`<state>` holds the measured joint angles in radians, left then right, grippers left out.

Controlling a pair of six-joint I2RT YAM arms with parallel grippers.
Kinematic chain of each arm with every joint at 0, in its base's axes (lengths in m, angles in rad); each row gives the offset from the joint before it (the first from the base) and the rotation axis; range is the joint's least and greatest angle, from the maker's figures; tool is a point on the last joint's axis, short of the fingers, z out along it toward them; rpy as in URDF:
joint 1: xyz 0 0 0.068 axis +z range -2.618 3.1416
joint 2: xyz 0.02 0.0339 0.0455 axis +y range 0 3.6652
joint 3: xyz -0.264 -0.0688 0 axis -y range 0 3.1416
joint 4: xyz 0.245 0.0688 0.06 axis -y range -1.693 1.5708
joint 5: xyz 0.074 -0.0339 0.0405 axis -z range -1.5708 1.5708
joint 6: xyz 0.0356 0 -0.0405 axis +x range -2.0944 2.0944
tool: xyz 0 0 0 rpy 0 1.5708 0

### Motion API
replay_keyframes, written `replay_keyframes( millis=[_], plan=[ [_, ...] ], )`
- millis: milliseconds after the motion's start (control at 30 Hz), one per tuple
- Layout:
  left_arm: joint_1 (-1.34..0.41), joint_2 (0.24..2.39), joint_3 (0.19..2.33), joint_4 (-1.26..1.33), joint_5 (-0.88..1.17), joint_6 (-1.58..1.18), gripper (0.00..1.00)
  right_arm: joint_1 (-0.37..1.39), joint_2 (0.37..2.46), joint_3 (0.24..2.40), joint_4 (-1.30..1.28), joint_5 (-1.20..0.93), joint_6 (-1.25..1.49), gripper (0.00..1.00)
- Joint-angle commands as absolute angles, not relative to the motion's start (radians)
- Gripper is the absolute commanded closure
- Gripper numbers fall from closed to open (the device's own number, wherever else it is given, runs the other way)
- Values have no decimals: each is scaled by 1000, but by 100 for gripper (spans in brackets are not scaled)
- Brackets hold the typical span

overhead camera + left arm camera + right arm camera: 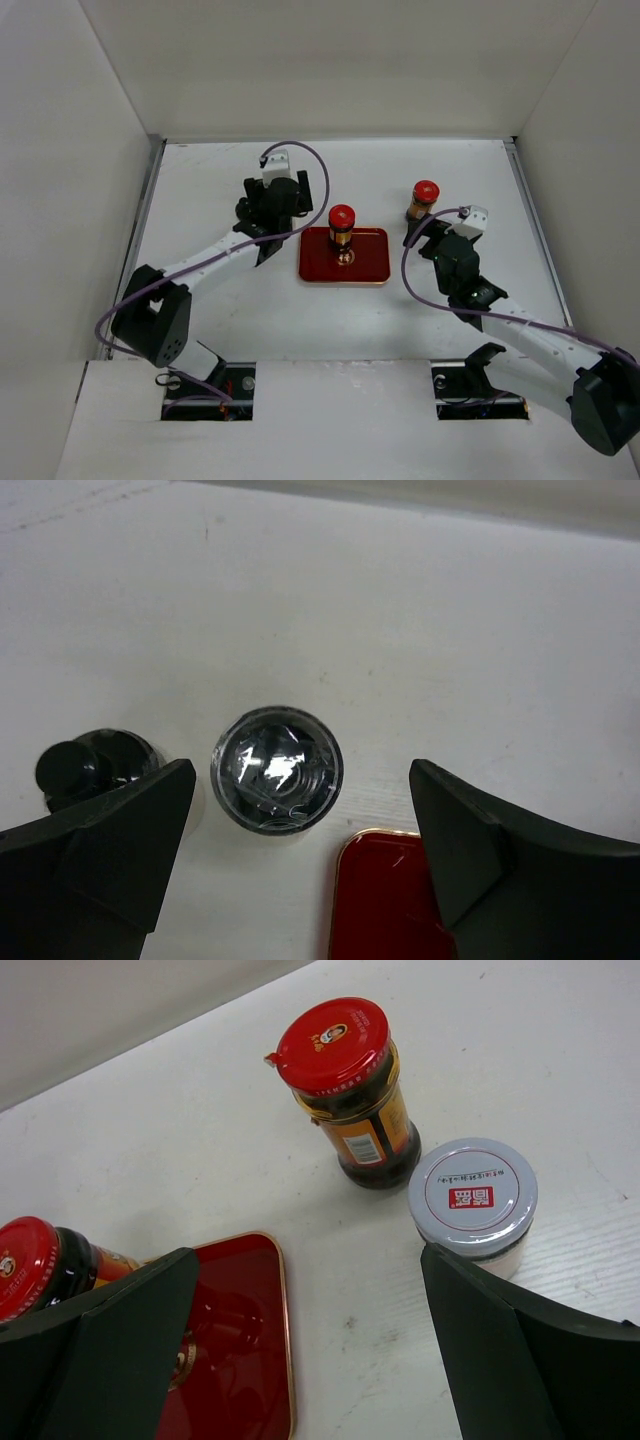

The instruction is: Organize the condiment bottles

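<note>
One red-capped condiment bottle [342, 225] stands on the red tray [365, 268]; the right wrist view shows it at the left edge [30, 1265]. A second red-capped bottle [423, 198] stands on the table right of the tray, also seen ahead of the right fingers [345, 1080]. Beside it is a grey-capped pale jar [472, 1195], just in front of the right finger. My right gripper [308, 1260] is open over bare table between tray and jar. My left gripper [300, 790] is open above a shiny-capped jar [277, 770]. A black-capped jar [90, 770] is half hidden behind its left finger.
The tray's corner [385, 895] lies just right of the shiny-capped jar. White walls enclose the table [230, 320] on three sides. In the top view the left arm [268, 232] covers the jars beneath it, and the right arm [437, 243] covers the grey-capped jar.
</note>
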<state>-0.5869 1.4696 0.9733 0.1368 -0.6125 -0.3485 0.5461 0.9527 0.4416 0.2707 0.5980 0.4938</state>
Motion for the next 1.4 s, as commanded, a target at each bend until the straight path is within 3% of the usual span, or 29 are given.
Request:
replay_keyframes(
  millis=[0,367,600,767,1067,1367],
  plan=[
    [-567,1508,1026,101,-562,-357,11,551,951,456,316,597,488,0],
    [-524,1578,1054,106,-554,-379,18,559,951,451,336,591,480,0],
    [-525,1608,1075,121,-535,-379,40,562,956,449,345,588,483,0],
    [-536,1557,1060,138,-546,-379,51,562,943,445,345,589,482,0],
    [-636,1338,1081,183,-607,-334,53,562,925,439,347,591,482,0],
    [-829,1445,1322,189,-609,-268,53,555,874,416,345,647,489,0]
  ],
)
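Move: The clear-capped bottle stands nearly under the open left hand, about 2 cm ahead, 1 cm left and 8 cm below. The black-capped bottle is some 9 cm left and 1 cm back, at similar height; the red-lidded jar already in the tray is about 15 cm right and 3 cm back, and the tray's middle 15 cm right, 5 cm back and 14 cm below. From the right hand, the clear-capped bottle is about 40 cm left, 9 cm ahead and 5 cm lower. The left hand sinks about 5 cm, easing slightly forward, until its open fingers straddle the clear-capped bottle, then closes them on its upper part. Keeping that pinch, it lifts some 18 cm, at first nearly straight up, then swinging right and somewhat back towards the tray and its red-lidded jar, while the fingers tip up about 20 degrees and the hand turns a little clockwise. ##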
